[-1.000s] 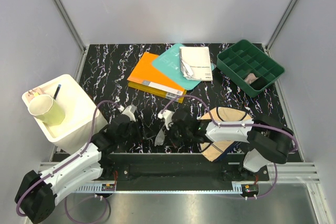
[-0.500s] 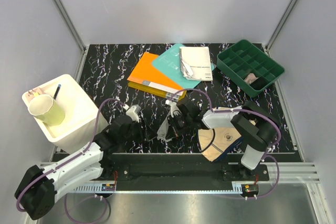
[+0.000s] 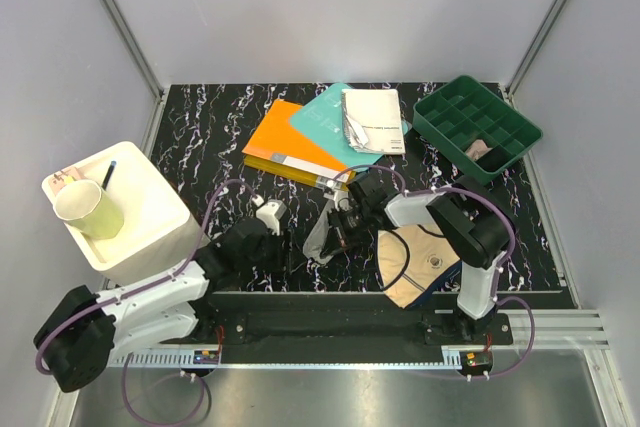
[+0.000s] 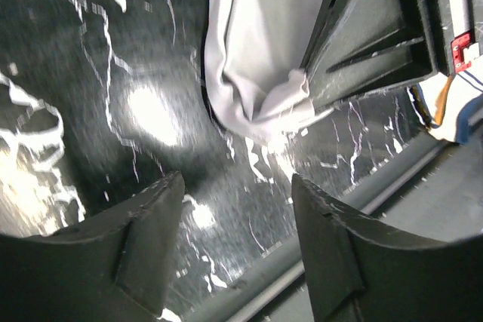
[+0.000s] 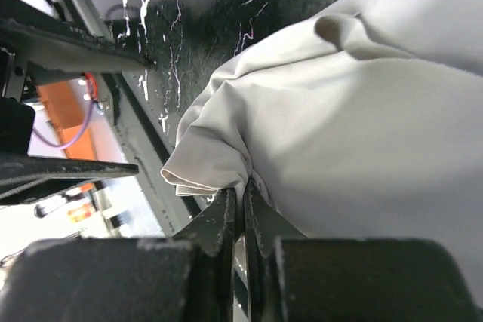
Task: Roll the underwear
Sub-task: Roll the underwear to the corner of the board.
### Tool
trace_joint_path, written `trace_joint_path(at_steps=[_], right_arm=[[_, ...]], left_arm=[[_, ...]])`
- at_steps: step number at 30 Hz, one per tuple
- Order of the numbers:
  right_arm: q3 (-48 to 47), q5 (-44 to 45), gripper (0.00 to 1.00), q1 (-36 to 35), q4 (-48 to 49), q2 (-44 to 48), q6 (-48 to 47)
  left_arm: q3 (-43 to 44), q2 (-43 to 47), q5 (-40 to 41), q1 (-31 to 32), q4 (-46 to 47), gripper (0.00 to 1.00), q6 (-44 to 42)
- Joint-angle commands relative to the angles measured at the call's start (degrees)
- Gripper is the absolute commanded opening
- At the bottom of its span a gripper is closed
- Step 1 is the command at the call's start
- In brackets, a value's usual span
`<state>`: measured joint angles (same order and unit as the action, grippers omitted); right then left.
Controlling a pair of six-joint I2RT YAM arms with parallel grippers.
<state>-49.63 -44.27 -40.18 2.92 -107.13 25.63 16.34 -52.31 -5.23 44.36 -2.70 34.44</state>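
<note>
The grey underwear (image 3: pixel 320 239) hangs as a bunched strip near the table's front middle, pinched at a fold by my right gripper (image 3: pixel 340 227), which is shut on it. In the right wrist view the cloth (image 5: pixel 362 111) spreads above the closed gripper (image 5: pixel 243 190). My left gripper (image 3: pixel 283 245) stands open just left of the cloth. In the left wrist view its gripper (image 4: pixel 235 186) holds nothing, and the cloth's lower end (image 4: pixel 260 50) hangs beyond it over the black marbled table. The beige bag with navy edging (image 3: pixel 420 262) lies flat at the front right, under the right arm.
An orange book (image 3: pixel 295 147), a teal book (image 3: pixel 325 117) and a spiral notebook (image 3: pixel 372 119) lie at the back. A green compartment tray (image 3: pixel 476 127) sits back right. A white bin (image 3: pixel 150 197) with a cup (image 3: pixel 88 209) stands at the left. A metal rail (image 4: pixel 302 262) runs along the near edge.
My right gripper has carried the grey underwear away from the near edge, towards the back. My left gripper has shifted right towards the cloth and its jaws have spread a little.
</note>
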Motion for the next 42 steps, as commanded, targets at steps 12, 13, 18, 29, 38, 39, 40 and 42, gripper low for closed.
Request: trace_joint_path(at_steps=[12, 13, 18, 29, 38, 39, 40, 42], right_arm=[[-4.25, -8.81, 0.0, 3.88, -5.2, -5.37, 0.21], [-4.34, -9.08, 0.0, 3.89, -5.2, -5.63, 0.04], [-5.13, -9.87, 0.0, 4.32, -5.82, -7.03, -0.23], [-6.01, -10.05, 0.0, 4.59, -7.4, -7.83, -1.46], [-5.75, -8.73, 0.34, 5.64, -8.36, -4.5, -0.32], [-5.57, -8.38, 0.44, 6.25, -8.54, -2.75, -0.05], [-5.05, -7.24, 0.56, 6.52, -8.89, -1.77, 0.38], [-4.52, -5.92, 0.67, 7.13, -9.94, 1.2, 1.09]], left_arm=[[7.39, -15.35, 1.89, 3.28, 15.8, 0.65, -13.34], [7.74, -15.88, 1.89, 3.28, 15.88, 0.65, -13.69], [8.27, -18.52, 1.37, 3.28, 17.55, 0.62, -14.31], [7.66, -22.39, 1.54, 3.45, 22.03, 0.47, -14.22], [9.06, -26.08, 3.73, 3.37, 20.2, 0.0, -9.75], [9.67, -26.26, 3.74, 3.37, 18.71, 0.0, -9.04], [10.2, -26.35, 3.57, 3.37, 17.91, 0.0, -7.82], [12.04, -26.87, 3.48, 3.45, 14.85, 0.0, -6.49]])
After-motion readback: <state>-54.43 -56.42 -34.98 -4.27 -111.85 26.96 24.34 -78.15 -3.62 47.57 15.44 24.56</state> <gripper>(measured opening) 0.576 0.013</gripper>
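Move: At the left hand's right, about 5 cm over and 4 cm farther out, some 2 cm lower, is the underwear's near corner; the right fingers hold the underwear there, with that corner roughly 3 cm to the left of the right hand. The orange folder's middle lies about 23 cm ahead of the left hand and 1 cm to its right. The tan bag is some 22 cm to the right hand's right and 4 cm nearer. Reaching right and forward about 6 cm, then sinking some 2 cm, the left hand comes in beside the right fingertips, turning slightly clockwise, and shuts on the underwear's near corner. The right hand keeps its pinch almost in place, rolling roughly 10 degrees, then opens to let go and begins to rise once the left has closed. ##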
